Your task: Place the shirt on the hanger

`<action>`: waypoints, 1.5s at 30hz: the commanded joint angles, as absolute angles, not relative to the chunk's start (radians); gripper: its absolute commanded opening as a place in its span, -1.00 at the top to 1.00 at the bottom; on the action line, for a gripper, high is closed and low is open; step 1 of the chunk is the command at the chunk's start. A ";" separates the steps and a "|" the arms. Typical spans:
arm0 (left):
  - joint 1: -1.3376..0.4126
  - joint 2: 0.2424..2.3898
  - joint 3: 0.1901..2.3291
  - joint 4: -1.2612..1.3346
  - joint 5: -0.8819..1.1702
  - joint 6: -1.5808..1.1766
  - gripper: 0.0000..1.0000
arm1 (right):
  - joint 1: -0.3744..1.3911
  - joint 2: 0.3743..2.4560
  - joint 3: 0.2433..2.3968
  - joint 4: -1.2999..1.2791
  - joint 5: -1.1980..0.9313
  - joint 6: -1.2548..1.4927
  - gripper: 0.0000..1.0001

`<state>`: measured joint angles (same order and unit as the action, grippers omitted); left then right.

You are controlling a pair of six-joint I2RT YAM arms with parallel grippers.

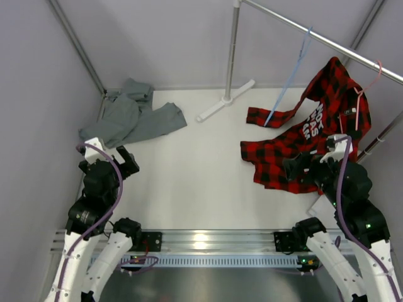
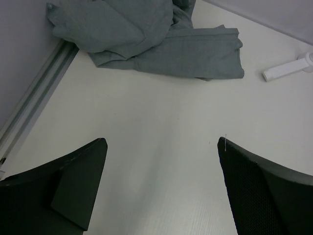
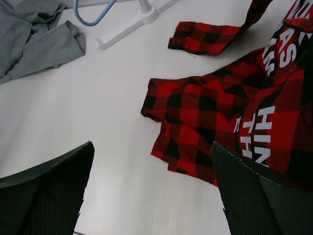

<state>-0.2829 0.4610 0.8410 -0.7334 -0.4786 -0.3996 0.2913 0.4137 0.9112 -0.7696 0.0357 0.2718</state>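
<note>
The grey shirt (image 1: 129, 116) lies crumpled at the far left of the white table, against the wall; it also shows in the left wrist view (image 2: 146, 36) and the right wrist view (image 3: 34, 39). The light-blue hanger (image 1: 291, 75) hangs from the metal rail, its lower end near the plaid sleeve; its lower end shows in the right wrist view (image 3: 93, 14). My left gripper (image 1: 123, 160) is open and empty, a short way in front of the grey shirt. My right gripper (image 1: 301, 171) is open and empty, over the edge of the plaid shirt.
A red-and-black plaid shirt (image 1: 302, 135) with white lettering hangs on a pink hanger (image 1: 365, 91) from the rail (image 1: 327, 43) and spills onto the table. The rack's pole and white foot (image 1: 223, 100) stand at the back centre. Grey walls close in both sides.
</note>
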 commanded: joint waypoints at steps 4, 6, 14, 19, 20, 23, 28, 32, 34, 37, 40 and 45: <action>-0.276 0.511 0.856 -0.721 -0.491 -0.495 -0.96 | 0.279 0.410 0.908 -0.696 0.032 0.278 -0.99; -0.276 0.547 0.859 -0.721 -0.399 -0.569 -0.96 | 0.279 0.397 0.897 -0.693 0.000 0.290 -0.99; -0.262 0.969 0.958 -0.595 -0.762 -0.889 -0.96 | 0.279 0.370 0.769 -0.540 -0.325 0.383 -0.99; 0.055 1.467 1.185 -0.473 -0.688 -0.847 -0.96 | 0.278 0.325 0.764 -0.563 -0.382 0.385 -0.99; 0.078 1.545 1.306 -0.465 -0.677 -0.821 -0.96 | 0.279 0.316 0.759 -0.563 -0.387 0.385 -0.99; 0.086 1.805 1.500 -0.466 -0.693 -0.658 -0.96 | 0.278 0.287 0.730 -0.565 -0.400 0.377 -0.99; 0.097 2.071 1.747 -0.529 -0.614 -0.584 -0.96 | 0.278 0.305 0.690 -0.557 -0.399 0.367 -0.99; 0.104 2.134 1.764 -0.534 -0.516 -0.610 -0.91 | 0.279 0.316 0.675 -0.540 -0.413 0.365 -0.99; 0.107 2.160 1.770 -0.534 -0.468 -0.632 -0.88 | 0.278 0.313 0.667 -0.532 -0.413 0.368 -0.99; 0.147 2.195 1.769 -0.532 -0.310 -0.679 -0.35 | 0.279 0.305 0.663 -0.532 -0.410 0.368 -0.99; 0.160 2.204 1.785 -0.532 -0.285 -0.666 0.99 | 0.279 0.293 0.657 -0.531 -0.411 0.368 -0.99; 0.149 2.064 1.755 -0.506 -0.203 -0.652 1.00 | 0.278 0.293 0.646 -0.526 -0.394 0.368 -0.99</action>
<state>0.1619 2.1834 1.7481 -0.5312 -0.2977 -0.6552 0.2913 0.2943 0.6518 -0.5907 -0.3946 0.3691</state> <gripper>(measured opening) 0.013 0.993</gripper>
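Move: The grey shirt lies crumpled about 29 cm ahead of the left hand, some 6 cm to its left and 22 cm below. Its loose right end reaches to about 13 cm right of the hand and 27 cm ahead. The rack's white foot stands roughly 31 cm ahead and 34 cm to the right, while the frame rail runs some 11 cm left of the shirt's middle. From the right hand, the grey shirt is about 30 cm ahead, 58 cm left and 24 cm down. The left fingers pinch the grey shirt near its middle, shutting fully only after the open hand has swept about 31 cm forward, 20 cm down and 10 cm left onto the cloth. On the way it tips down some 30 degrees and turns counter-clockwise, partly turning back near the end. The right hand, still open and empty, shifts about 7 cm left and 4 cm down, turning left. ##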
